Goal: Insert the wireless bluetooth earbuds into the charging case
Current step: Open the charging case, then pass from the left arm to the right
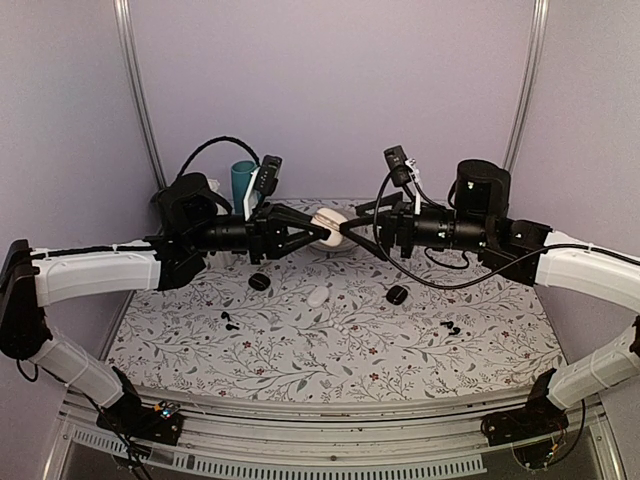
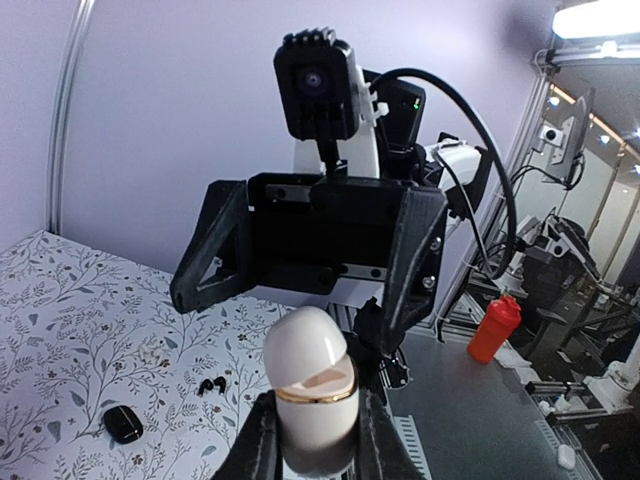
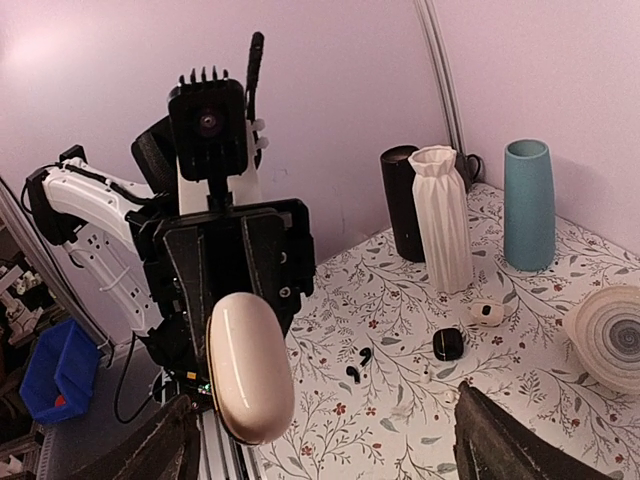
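Observation:
The charging case (image 2: 310, 400) is a glossy white capsule with a gold rim, its lid tipped ajar. My left gripper (image 2: 312, 440) is shut on its lower half and holds it up in the air above the back of the table (image 1: 330, 350). In the top view the case (image 1: 328, 224) hangs between the two arms. My right gripper (image 1: 352, 228) faces it from the right, open wide and just short of it. In the right wrist view the case (image 3: 250, 365) fills the left side, ahead of my right gripper (image 3: 335, 445). Two tiny white earbuds (image 3: 425, 376) lie on the floral cloth.
Two round black cases (image 1: 259, 281) (image 1: 397, 294) and a white oval object (image 1: 318, 296) lie mid-table. Black earbud pairs (image 1: 228, 321) (image 1: 450, 327) lie nearer the front. A teal vase (image 3: 528, 205), a white ribbed vase (image 3: 443, 220), a black cylinder (image 3: 402, 205) and a striped bowl (image 3: 610, 335) stand at the back.

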Tool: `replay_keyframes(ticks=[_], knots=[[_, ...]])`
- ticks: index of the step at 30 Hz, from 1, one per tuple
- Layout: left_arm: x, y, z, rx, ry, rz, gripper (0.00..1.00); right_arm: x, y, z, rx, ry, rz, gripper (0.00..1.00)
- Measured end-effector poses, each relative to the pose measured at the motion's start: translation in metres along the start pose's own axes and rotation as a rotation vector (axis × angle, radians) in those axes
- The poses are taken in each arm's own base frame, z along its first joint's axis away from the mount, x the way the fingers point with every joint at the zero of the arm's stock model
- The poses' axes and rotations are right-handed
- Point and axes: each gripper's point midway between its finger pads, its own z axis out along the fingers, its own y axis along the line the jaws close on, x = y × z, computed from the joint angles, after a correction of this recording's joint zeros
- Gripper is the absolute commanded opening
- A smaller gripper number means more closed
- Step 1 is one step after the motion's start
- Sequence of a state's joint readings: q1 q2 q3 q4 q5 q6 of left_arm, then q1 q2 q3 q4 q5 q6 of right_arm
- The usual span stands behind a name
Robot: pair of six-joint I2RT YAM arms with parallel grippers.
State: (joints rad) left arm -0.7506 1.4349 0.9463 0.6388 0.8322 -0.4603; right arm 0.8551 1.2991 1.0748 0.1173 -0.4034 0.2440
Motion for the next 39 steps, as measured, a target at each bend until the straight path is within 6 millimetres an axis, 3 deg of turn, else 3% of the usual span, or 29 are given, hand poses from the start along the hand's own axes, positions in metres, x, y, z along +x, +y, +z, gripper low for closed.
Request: replay_keyframes(ticks=[4, 14, 23, 39], knots=[[0.000, 0.000, 0.000, -0.003, -0.001, -0.001, 0.00, 0.003, 0.009, 0.002, -0.019, 0.010, -0.029, 0.88], [0.002, -0.004, 0.000, 0.023, 0.010, 0.000, 0.00, -0.009, 0.000, 0.001, 0.053, -0.008, -0.045, 0.77], [0.004, -0.008, 0.000, 0.046, 0.021, -0.001, 0.00, -0.011, -0.003, 0.001, 0.072, 0.002, -0.059, 0.73], [0.008, -0.009, 0.001, 0.070, 0.034, -0.021, 0.00, 0.006, 0.003, 0.008, 0.013, 0.075, -0.096, 0.40]])
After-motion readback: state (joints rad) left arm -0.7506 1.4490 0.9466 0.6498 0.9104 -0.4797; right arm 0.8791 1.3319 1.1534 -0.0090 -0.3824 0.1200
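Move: The charging case, its lid only ajar, is gripped by the left hand; its middle is about 2 cm right, 1 cm ahead and 1 cm above that hand's point. From the open right hand it lies some 5 cm left, 2 cm back and 1 cm lower. On the table about 34 cm below the right hand, the black case lies 13 cm right and 3 cm ahead, the white oval 5 cm left and 3 cm ahead. Right hand nudges back, sweeps 1.5 cm forward-up, then down-left, half closing, its rear finger pushing the held case's lid forward. ##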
